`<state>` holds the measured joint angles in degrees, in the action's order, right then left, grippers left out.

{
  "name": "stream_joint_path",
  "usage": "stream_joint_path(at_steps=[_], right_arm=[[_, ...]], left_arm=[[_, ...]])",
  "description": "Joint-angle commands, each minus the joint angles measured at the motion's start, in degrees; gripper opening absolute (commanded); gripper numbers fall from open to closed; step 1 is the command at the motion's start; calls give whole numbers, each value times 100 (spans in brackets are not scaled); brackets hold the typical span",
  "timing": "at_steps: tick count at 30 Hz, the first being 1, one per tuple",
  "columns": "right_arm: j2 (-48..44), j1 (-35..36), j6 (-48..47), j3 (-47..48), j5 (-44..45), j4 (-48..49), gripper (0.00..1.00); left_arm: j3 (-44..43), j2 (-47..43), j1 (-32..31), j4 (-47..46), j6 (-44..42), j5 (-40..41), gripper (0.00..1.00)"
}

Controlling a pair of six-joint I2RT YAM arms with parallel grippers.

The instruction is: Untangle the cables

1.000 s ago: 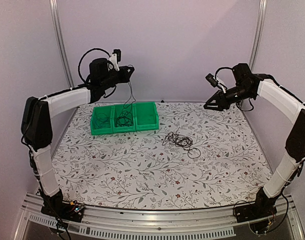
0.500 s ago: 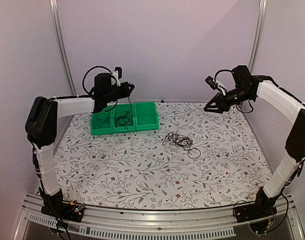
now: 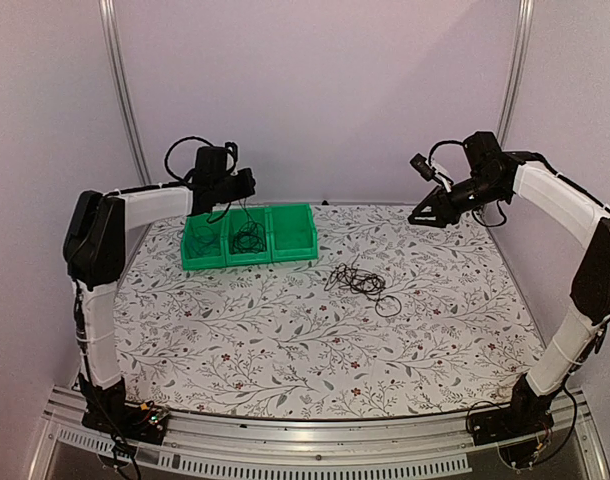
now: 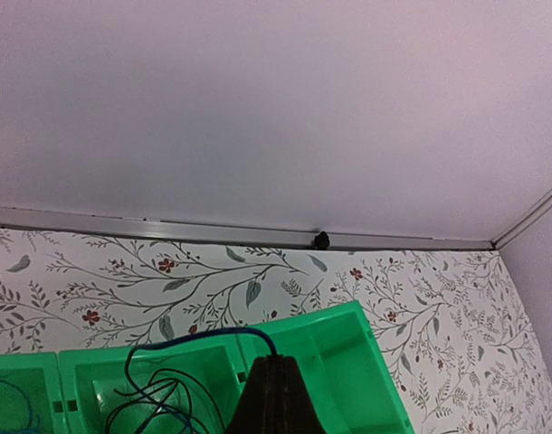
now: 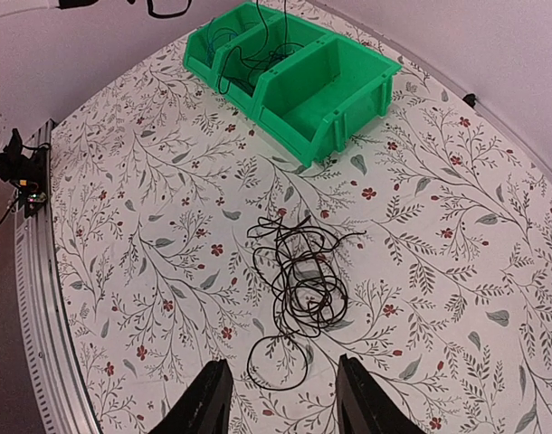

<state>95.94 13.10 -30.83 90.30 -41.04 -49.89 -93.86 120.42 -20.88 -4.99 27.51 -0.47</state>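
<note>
A tangle of thin black cables [image 3: 360, 282] lies on the floral table, right of centre; in the right wrist view the tangle [image 5: 299, 276] sits just ahead of the fingers. My right gripper [image 3: 421, 213] hovers high at the back right, open and empty, its jaws [image 5: 283, 398] spread apart. At the back left, my left gripper [image 3: 247, 184] is over the green bins, shut on a blue cable [image 4: 204, 336]. That cable leaves the closed fingertips [image 4: 274, 360] and hangs in loops into the middle bin [image 3: 247, 238].
Three green bins [image 3: 295, 254] stand in a row at the back left; the right one [image 4: 385, 366] looks empty and the left one holds a thin cable [image 3: 203, 240]. An aluminium rail [image 4: 167, 228] runs along the back wall.
My left arm has dropped and drawn back to the left over the bins, lowering the hanging cable into the middle bin. The right arm has barely moved.
</note>
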Motion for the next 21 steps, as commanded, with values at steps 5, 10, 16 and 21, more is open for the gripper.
stream_joint_path(at_steps=[5, 10, 16, 21], right_arm=[[-93, -8, -36, 0, -14, -10, 44], [-119, -9, -37, -73, -9, 5, 44], [-86, -5, -31, -48, -17, 23, 44], [-67, -8, -28, -39, -14, 27, 44]], left_arm=[[-592, 603, -4, 1353, 234, 169, 0], [-523, 651, -12, 1678, 512, 222, 0], [-581, 849, -12, 2049, 748, -8, 0], [-833, 1029, -3, 2477, 827, -40, 0]])
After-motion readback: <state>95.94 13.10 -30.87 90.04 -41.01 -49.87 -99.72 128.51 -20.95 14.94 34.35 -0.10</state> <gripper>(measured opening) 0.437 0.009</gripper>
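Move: The middle compartment of the green bin, where the cable is being laid, has its middle about 15 cm below the left hand, some 4 cm back and 2 cm to its left. The left compartment lies about 16 cm to that hand's left and the right compartment some 12 cm to its right, both also 4 cm back. From the right hand the middle compartment is roughly 17 cm ahead, 49 cm left and 20 cm lower. Lowering the cable end towards the middle compartment, the left hand sinks about 11 cm, quickly at first and then more slowly, with a slight drift back of some 2 cm. The wrist tips the fingertips down by over 20 degrees, and the shut fingers keep their pinch on the cable. ##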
